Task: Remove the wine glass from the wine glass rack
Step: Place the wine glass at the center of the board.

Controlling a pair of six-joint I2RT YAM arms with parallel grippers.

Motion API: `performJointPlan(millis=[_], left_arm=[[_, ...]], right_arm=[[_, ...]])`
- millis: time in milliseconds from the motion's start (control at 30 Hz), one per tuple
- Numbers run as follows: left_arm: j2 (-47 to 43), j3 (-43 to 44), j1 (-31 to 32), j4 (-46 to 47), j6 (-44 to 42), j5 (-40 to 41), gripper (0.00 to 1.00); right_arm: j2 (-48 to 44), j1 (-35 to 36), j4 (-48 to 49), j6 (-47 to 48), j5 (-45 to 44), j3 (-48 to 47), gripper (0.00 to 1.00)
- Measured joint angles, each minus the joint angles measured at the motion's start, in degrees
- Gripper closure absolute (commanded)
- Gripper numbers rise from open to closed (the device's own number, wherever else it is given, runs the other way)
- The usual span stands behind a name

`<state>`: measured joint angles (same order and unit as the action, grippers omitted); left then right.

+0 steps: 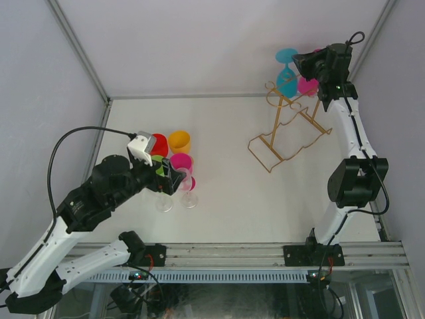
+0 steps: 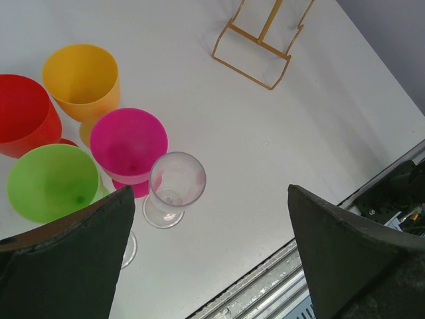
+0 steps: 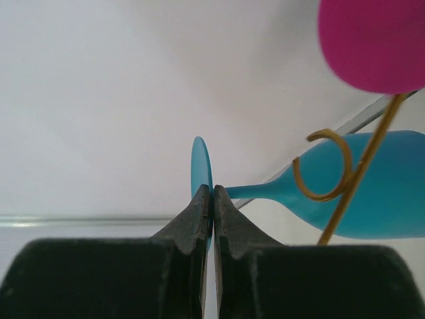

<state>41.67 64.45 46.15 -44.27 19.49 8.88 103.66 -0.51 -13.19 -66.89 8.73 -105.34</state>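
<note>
A blue wine glass (image 3: 378, 193) hangs on the gold wire wine glass rack (image 1: 290, 136) at the back right, its neck lying in a curled loop arm (image 3: 325, 166). My right gripper (image 3: 212, 190) is shut on the thin edge of the glass's round foot (image 3: 201, 163). From above, the same blue wine glass (image 1: 287, 81) shows foot up, just left of my right gripper (image 1: 302, 63). A pink glass (image 3: 375, 43) hangs on the rack beside it. My left gripper (image 2: 211, 193) stands wide open and holds nothing, above the table's left side.
Under the left gripper stands a cluster of glasses: red (image 2: 20, 113), orange (image 2: 83, 76), pink (image 2: 128, 143), green (image 2: 52, 181) and two clear ones (image 2: 174, 186). The rack's rectangular base (image 2: 255, 56) lies further out. The back wall is close behind the rack.
</note>
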Motion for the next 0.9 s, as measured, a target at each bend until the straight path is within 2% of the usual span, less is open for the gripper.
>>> performJointPlan(millis=[133, 367, 567, 700, 900], left_arm=[[-0.33, 0.0, 0.0, 0.02, 0.04, 0.07, 0.0], [-1.42, 0.0, 0.02, 0.04, 0.94, 1.33, 0.0], [-3.96, -0.35, 0.0, 0.83, 2.32, 4.96, 0.0], [-6.12, -1.09, 0.0, 2.43, 3.61, 6.64, 0.0], [-8.04, -1.62, 0.0, 4.31, 5.4, 6.47, 0.0]], right_arm=[[0.15, 0.26, -0.28, 1.64, 5.11, -1.9, 1.0], [3.02, 2.43, -0.35, 6.38, 16.04, -11.52, 1.0], [2.71, 6.34, 2.05, 12.83, 24.85, -12.04, 1.0], [-1.88, 9.55, 5.31, 18.05, 27.8, -5.29, 1.0], [-16.06, 16.52, 11.63, 25.9, 30.58, 11.34, 1.0]])
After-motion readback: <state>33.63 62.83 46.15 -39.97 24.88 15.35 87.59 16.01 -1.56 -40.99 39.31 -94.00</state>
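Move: The right gripper holds the blue wine glass by its stem, just off the end of the rack. The board centre, where it is headed, lies about 20 cm back, 27 cm left and 35 cm below this hand. The rack's middle is some 5 cm back and 20 cm below, and the pink glass still hanging there is about 7 cm right, 2 cm back and 5 cm below. From the left hand, the board centre is roughly 20 cm ahead, 14 cm right and 30 cm below. Keep the right fingers shut on the blue glass's stem and sweep it left and back, about 19 cm left and 17 cm back, away from the rack towards the board centre. Rise some 7 cm early in the sweep, and swing the wrist nearly 50 degrees counter-clockwise while tipping the fingers upward. Lift the open, empty left gripper about 4 cm and ease it slightly left. ##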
